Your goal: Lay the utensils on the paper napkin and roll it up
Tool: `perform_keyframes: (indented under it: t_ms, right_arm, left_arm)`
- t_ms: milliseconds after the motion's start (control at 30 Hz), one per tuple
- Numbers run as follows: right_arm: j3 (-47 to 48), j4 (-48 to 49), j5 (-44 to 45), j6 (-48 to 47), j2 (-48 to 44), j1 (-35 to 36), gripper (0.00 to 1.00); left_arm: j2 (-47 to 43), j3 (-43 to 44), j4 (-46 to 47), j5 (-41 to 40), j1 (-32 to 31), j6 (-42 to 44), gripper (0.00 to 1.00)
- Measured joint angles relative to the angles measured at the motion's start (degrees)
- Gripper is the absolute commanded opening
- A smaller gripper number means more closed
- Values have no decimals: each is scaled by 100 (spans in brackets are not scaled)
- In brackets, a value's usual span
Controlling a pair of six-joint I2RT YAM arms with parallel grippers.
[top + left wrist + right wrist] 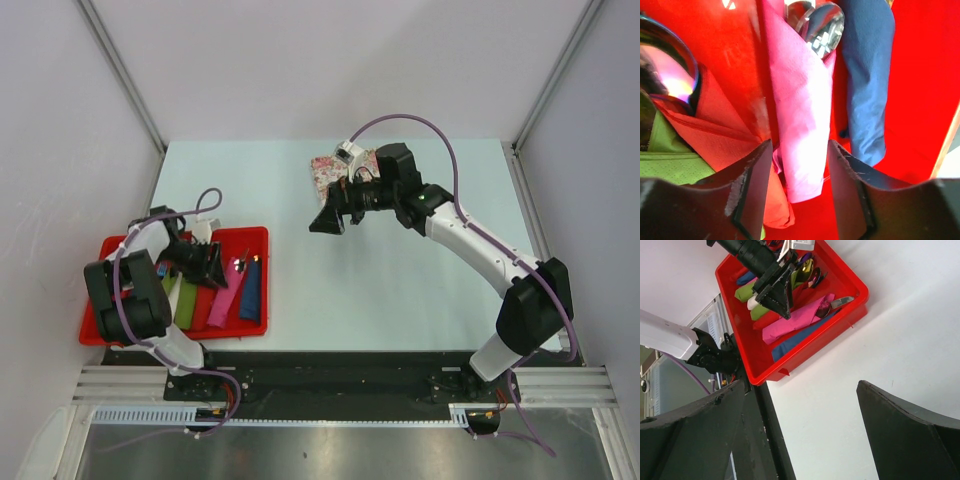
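Observation:
The paper napkin [222,300] is a slim pink roll lying in the red tray [258,236]. The silvery utensils [822,27] poke out of its far end. In the left wrist view the pink roll [800,110] lies between the fingers of my left gripper [800,145], which is open, with a gap showing on each side. From above, the left gripper [205,265] hovers low over the tray. My right gripper [328,218] hangs open and empty above the middle of the table. Its view shows the roll [795,320] and utensil tips [837,303] from afar.
Beside the pink roll in the tray lie a blue roll [252,292], a green roll [187,300] and an orange-red roll [715,145]. A floral mat [330,165] lies at the back of the table, partly under the right arm.

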Motion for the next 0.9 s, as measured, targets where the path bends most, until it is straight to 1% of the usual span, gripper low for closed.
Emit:
perform_keyframes:
  t_ms: [33,67,100,133,167,200,233,300,433,600,700,800,833,900]
  right_arm:
    - [0,0,-2,-4,0,0,100]
    - [0,0,-2,-26,0,0,100]
    - [0,-4,-2,-50,0,0,100]
    - [0,-4,0,-79,0,-4,100]
    - [0,-7,0,-107,0,-11,100]
    - [0,-9,2,-133,0,-26,100]
    - [0,-9,4,-151,0,-52,100]
    - [0,-9,42,-181,0,-138,100]
    - [0,-7,186,-260,0,-433,100]
    - [0,-15,498,-369,-13,-918,100]
    - [-59,-2,817,-428,-129,-1309,100]
    - [-275,4,1071,-431,-417,-1773,100]
    - [-385,37,1141,-426,-544,-1869,100]
    - [-651,83,1217,-426,-787,-2288,100]
  left_arm:
    - [-35,0,-44,24,-4,125,63]
    - [-94,0,-92,68,-9,232,66]
    - [-168,0,-127,133,-13,310,67]
    - [-293,13,-177,210,-22,385,72]
    - [-444,55,-227,267,-44,431,75]
    - [-619,136,-256,299,-79,468,80]
    - [-782,269,-275,284,-157,470,99]
    - [-1071,636,-177,212,-409,442,100]
    - [-1405,1561,79,9,-1016,17,100]
    - [-1198,2957,358,-389,-1729,-671,100]
    - [-911,3611,603,-822,-2140,-1091,100]
    - [-688,3891,933,-1250,-2535,-1362,100]
    - [-634,3910,1029,-1419,-2664,-1438,100]
    - [-522,3910,1167,-1622,-2879,-1593,100]
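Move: In the red tray the rolled pink napkin lies released, its middle roughly 4 cm to the left hand's right, 1 cm back and 4 cm below. The blue roll is some 5 cm farther right of it; the red roll lies about 5 cm to its left. From the right hand, the pink roll is about 23 cm left, 7 cm back and 26 cm below; the floral mat is some 22 cm ahead, 10 cm right and equally far below. Rising out of the tray, the empty left hand leaves the pink roll, climbing about 26 cm while swinging forward and then also right; its fingers open from half to full and tip up by nearly 50 degrees. The open right hand then sweeps level to the right and forward, about 20 cm in all, away from the tray, turning some 30 degrees clockwise. ##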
